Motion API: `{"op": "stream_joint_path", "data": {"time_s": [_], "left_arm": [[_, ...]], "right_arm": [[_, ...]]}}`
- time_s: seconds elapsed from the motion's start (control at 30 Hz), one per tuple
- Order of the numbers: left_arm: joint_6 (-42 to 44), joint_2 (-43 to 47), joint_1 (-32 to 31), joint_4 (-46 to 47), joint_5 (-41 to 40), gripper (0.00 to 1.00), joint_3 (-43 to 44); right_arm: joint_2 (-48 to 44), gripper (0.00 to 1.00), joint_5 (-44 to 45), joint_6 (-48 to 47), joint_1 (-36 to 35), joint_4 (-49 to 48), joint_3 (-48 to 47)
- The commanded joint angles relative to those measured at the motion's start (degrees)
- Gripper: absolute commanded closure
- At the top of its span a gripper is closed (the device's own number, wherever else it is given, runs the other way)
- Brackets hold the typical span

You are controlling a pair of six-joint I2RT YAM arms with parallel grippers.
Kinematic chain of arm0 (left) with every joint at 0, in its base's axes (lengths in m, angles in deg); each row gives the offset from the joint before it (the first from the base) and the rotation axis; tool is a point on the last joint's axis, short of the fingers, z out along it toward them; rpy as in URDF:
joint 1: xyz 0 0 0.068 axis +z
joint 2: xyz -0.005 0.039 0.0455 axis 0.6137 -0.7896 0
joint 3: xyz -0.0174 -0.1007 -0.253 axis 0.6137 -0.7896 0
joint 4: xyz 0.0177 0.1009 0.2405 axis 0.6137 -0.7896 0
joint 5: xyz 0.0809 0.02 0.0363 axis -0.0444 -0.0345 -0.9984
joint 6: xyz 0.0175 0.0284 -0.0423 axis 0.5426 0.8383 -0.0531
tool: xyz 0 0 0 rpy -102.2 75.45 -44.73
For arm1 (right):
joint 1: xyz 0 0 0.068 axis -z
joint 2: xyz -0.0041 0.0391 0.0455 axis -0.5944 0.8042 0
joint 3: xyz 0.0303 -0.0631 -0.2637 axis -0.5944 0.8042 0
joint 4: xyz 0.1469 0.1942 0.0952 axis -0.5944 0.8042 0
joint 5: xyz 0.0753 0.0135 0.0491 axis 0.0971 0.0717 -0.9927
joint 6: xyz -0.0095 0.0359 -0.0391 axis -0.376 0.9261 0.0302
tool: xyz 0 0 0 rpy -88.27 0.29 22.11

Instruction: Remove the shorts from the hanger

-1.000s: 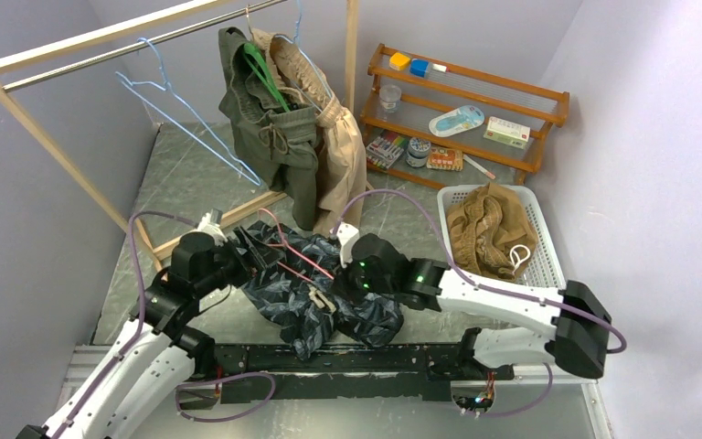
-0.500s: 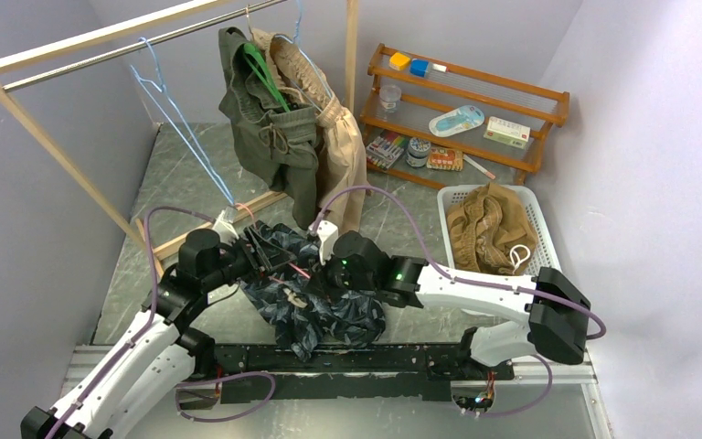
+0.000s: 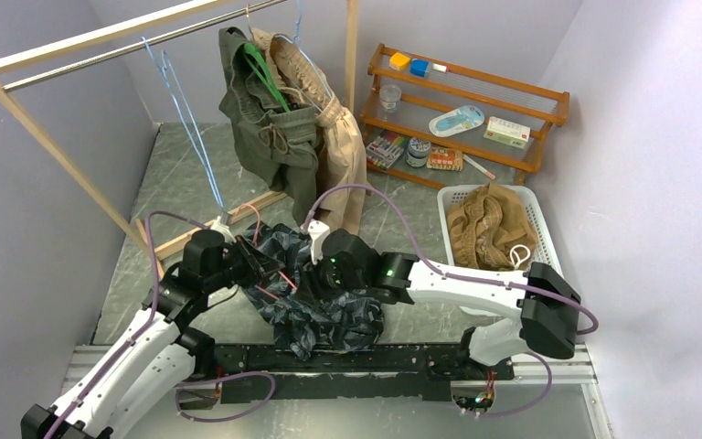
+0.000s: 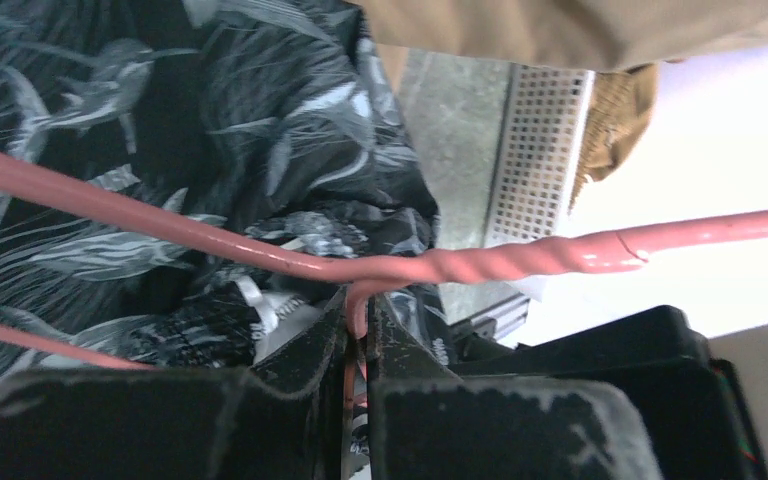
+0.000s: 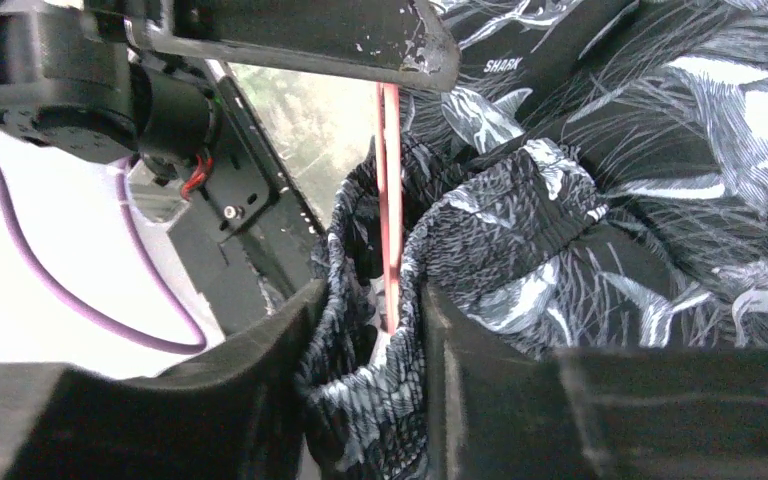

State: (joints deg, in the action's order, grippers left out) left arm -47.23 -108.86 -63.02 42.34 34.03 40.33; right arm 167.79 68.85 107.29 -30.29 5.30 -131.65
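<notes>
The dark navy patterned shorts lie bunched on the table between my arms, still threaded on a pink wire hanger. My left gripper is shut on the hanger's shoulder wire just below its twisted neck. My right gripper stands partly open. The shorts' elastic waistband hangs loosely between its fingers, with the pink wire running down through the gap. In the top view the left gripper and right gripper are close together over the cloth.
Olive shorts and light beige shorts hang on the wooden rack's rail, beside an empty blue hanger. Tan shorts fill a white basket at right. A wooden shelf with small items stands behind.
My left gripper has closed on the pink hanger's shoulder wire. The right gripper's jaws have widened and the gripper has shifted left with the navy shorts. The blue hanger has swung.
</notes>
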Motion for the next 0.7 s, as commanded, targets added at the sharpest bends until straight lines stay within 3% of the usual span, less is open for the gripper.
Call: {"op": "stream_joint_path", "data": {"time_s": [0.0,0.13,0.4,0.57,0.67], "left_arm": [[1.06,0.11,0.31,-6.07,-5.82,0.93,2.9],[0.69,0.27,0.31,-6.31,-7.08,0.93,3.18],[0.37,-0.43,0.3,-5.56,-6.36,0.93,2.43],[0.57,-0.21,0.36,-7.21,-7.81,0.93,3.19],[0.61,0.14,0.32,-7.93,-8.4,0.93,3.48]], "right_arm": [[-3.64,0.52,1.67,3.58,-0.14,3.18,0.57],[-7.32,0.39,2.03,4.06,-0.12,4.42,4.2],[-4.98,0.42,-6.07,2.3,-0.22,5.42,4.99],[-2.32,0.36,-9.49,1.94,-0.54,2.57,5.16],[0.15,0.47,-6.97,0.68,-0.75,5.63,3.06]]}}
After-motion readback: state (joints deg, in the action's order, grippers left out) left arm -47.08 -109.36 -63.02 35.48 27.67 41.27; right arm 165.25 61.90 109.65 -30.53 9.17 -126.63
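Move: The patterned shorts' waistband bunches between the right fingers; the cloth just below it, which they go for, is about 4 cm back and 6 cm under that hand. The pink hanger, still inside the shorts, lies some 7 cm to its left and 3 cm ahead; the green shorts' lower end hangs about 14 cm ahead. From the left hand, pinching the hanger's neck, that cloth is roughly 9 cm back, 6 cm right and 6 cm lower. The waistband comes free as the already loosening right fingers open wider; that hand draws about 3 cm right, then back and down to the cloth below the band, ending some 5 cm off with its fingers tipped slightly. The hanger stays pinched in the shut left hand, which carries its neck about 2 cm left and 2 cm down. ##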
